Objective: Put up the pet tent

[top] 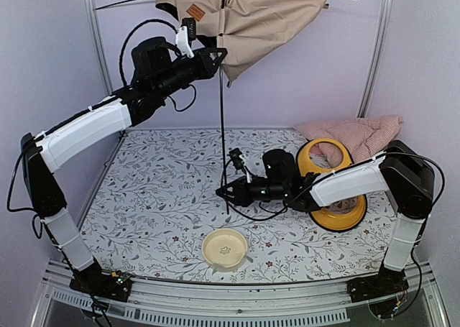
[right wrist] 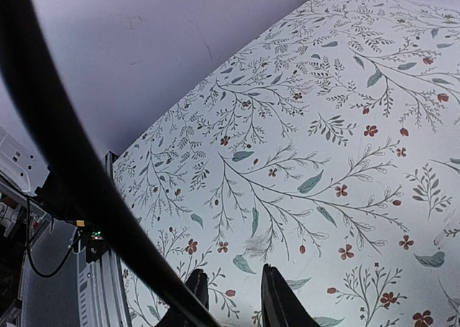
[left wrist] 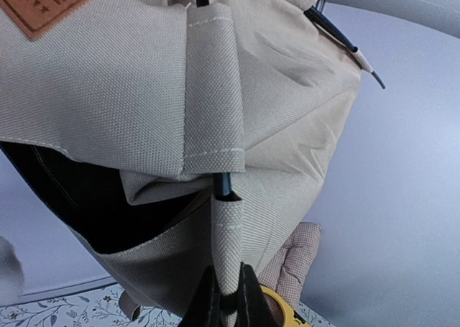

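The tan-beige pet tent (top: 248, 14) hangs crumpled high at the back, with its brown label (top: 195, 12) facing forward. My left gripper (top: 215, 55) is raised to it. In the left wrist view the left gripper (left wrist: 230, 300) is shut on a fabric pole sleeve of the tent (left wrist: 223, 241), and a black pole end (left wrist: 225, 185) shows just above the sleeve. A thin black pole (top: 222, 126) hangs from the tent down to the table. My right gripper (top: 221, 191) is low beside its lower end. In the right wrist view the right gripper (right wrist: 233, 295) is open, and the pole (right wrist: 65, 154) crosses just left of its left finger.
A cream bowl (top: 225, 249) sits near the front middle of the floral mat (top: 165, 197). A yellow feeder tray (top: 332, 210) leans at the right behind my right arm. A pink checked cushion (top: 356, 134) lies at the back right. Metal frame posts (top: 93, 32) stand at both back corners.
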Available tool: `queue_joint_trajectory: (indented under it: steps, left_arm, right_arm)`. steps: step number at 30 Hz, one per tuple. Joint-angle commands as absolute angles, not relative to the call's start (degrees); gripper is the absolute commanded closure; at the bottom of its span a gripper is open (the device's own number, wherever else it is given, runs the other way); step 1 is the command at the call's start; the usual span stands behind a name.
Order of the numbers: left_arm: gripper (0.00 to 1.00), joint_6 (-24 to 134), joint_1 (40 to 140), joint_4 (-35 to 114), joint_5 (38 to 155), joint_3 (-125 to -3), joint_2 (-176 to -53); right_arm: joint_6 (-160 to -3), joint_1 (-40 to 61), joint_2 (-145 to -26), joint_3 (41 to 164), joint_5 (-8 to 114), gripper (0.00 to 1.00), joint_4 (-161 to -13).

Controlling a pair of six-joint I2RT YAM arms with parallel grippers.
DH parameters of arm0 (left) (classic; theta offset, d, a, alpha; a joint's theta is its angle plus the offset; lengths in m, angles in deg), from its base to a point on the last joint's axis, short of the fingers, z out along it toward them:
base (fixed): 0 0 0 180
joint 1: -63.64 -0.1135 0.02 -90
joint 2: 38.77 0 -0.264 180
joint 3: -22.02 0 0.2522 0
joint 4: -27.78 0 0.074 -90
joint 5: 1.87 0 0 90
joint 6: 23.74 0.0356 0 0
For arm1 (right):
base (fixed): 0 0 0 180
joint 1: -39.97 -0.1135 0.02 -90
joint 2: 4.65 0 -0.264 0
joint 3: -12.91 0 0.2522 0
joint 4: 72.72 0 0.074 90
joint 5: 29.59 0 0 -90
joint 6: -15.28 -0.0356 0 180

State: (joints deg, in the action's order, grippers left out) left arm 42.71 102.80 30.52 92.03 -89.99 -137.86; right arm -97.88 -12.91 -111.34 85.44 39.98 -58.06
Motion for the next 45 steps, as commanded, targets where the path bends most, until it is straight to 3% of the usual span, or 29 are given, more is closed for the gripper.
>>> queue_joint_trajectory:
  steps: [1, 6, 9, 13, 21, 24, 31, 38, 45]
  left_arm:
    - [1.0, 43.28, 103.35, 28.15, 92.77, -93.18, -138.38]
    - [1.0, 43.36, 103.37, 29.89, 93.24, -93.08, -138.11]
    - [1.0, 44.16, 103.45, 33.78, 93.08, -92.65, -137.57]
    - [0.92, 44.69, 103.51, 36.96, 93.83, -88.11, -135.43]
    - [0.56, 46.52, 105.72, 35.0, 93.48, -71.35, -121.78]
    - [0.47, 48.41, 106.97, 32.85, 90.97, -64.33, -114.81]
    - [0.42, 52.77, 104.41, 25.41, 79.0, -48.99, -107.48]
    - [0.35, 62.73, 100.89, 5.48, 83.18, -43.51, -117.83]
    - [0.36, 73.73, 100.53, -12.27, 83.35, -47.29, -129.94]
  right_arm:
    - [-97.92, -13.19, -110.83, 83.83, 38.75, 0.75, -57.58]
    - [-97.2, -13.23, -108.9, 83.8, 38.22, 1.0, -59.73]
    - [-96.18, -13.4, -106.46, 83.63, 36.81, 1.0, -61.41]
    - [-94.94, -14.43, -103.3, 83.88, 34.14, 1.0, -63.45]
    - [-94.18, -18.37, -99.93, 85.26, 34.28, 1.0, -65.8]
    - [-94.49, -18.8, -98.88, 85.73, 35.27, 1.0, -66.4]
    - [-94.64, -19.55, -96.07, 87.9, 36.66, 1.0, -70.01]
    - [-93.77, -21.29, -94.37, 90.95, 37.43, 1.0, -74.46]
    - [-93.36, -22.66, -93.43, 92.77, 37.87, 1.0, -77.26]
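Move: The right fingers stand partly open around the lower part of the tent's long pole, so their grip spot is practically at the hand. The cream bowl is about 13 cm back of that hand, level sideways and 12 below; the yellow panel lies some 11 cm ahead, 37 to the right and 14 below. From the left hand, still gripping the upper pole sleeve, that spot is about 14 cm back, level sideways and 32 lower. Closing first, the right fingers pinch the lower pole, then that hand draws it back about 10 cm while rising some 9, turning slightly counter-clockwise. The left fingers then open and let go of the upper pole; that hand backs off to its left, then swings forward again and down, ending some 17 cm lower and clear of the pole, rolled about 20 degrees. ##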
